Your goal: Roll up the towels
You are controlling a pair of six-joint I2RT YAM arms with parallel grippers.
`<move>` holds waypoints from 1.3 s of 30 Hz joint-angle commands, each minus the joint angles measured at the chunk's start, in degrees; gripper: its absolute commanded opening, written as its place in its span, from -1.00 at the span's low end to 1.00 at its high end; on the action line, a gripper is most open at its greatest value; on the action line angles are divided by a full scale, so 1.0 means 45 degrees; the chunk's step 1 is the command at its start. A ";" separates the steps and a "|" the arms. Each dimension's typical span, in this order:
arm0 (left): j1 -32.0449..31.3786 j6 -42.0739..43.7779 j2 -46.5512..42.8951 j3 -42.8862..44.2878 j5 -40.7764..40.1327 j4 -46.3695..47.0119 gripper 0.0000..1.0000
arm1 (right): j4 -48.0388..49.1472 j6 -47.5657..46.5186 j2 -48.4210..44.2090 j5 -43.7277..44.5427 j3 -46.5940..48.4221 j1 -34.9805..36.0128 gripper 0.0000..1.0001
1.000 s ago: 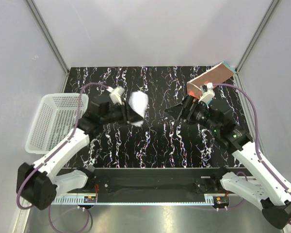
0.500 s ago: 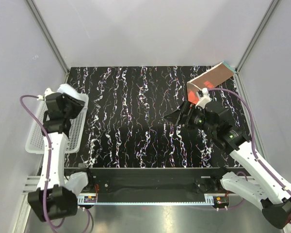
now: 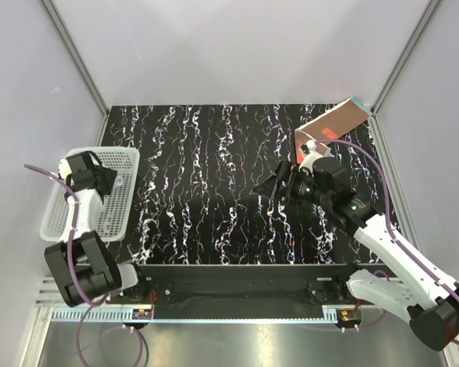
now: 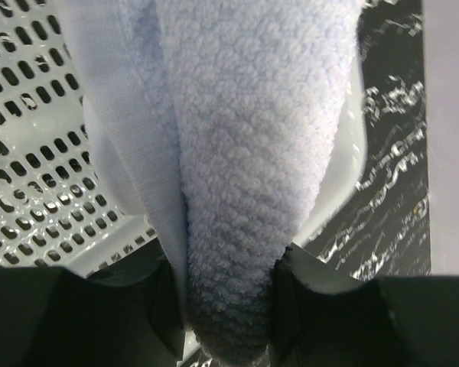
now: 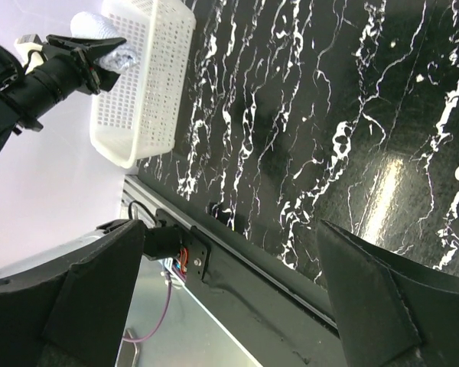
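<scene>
My left gripper (image 4: 229,283) is shut on a rolled pale blue towel (image 4: 245,153), which fills most of the left wrist view. The roll hangs over the inside of the white perforated basket (image 4: 30,153). From above, the left gripper (image 3: 107,182) sits over the basket (image 3: 92,200) at the table's left. In the right wrist view the towel (image 5: 99,27) shows in the left gripper (image 5: 99,50) above the basket (image 5: 145,84). A brown cardboard box lies at the back right corner. In front of it my right gripper (image 3: 279,185) hovers open and empty over the marble top.
The black marble-patterned table (image 3: 214,153) is walled by pale panels on three sides. A black rail with cables (image 5: 237,267) runs along the near edge below my right gripper (image 5: 229,283).
The left arm has swung from mid-table leftward to over the basket, carrying the pale blue towel. The right gripper has crept slightly left and stayed open.
</scene>
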 commanded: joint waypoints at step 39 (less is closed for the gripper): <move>0.0634 -0.3146 0.6694 0.0724 0.1477 0.6973 0.70 | 0.1213 -0.0352 0.3641 -0.1540 0.0922 0.0056 0.99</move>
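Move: The rolled towel is already pinched in the left hand by one end, over the white basket. The basket's middle lies about 6 cm to this hand's left, roughly level with it fore and aft, and some 8 cm below. Its far wall is about 13 cm ahead, 6 cm to the left and 8 cm lower. From the idle right hand the basket's middle is some 54 cm left, 11 cm ahead and 19 cm down. The rolled towel is lowered into the basket by the left hand, down about 9 cm and slightly left, then carried nearly level towards the far wall, some 11 cm forward in all, the fingers tipping up about 15 degrees. There the fingers open wide and the hand eases up a little. The right hand, empty and open, sinks about 7 cm and drifts left. ##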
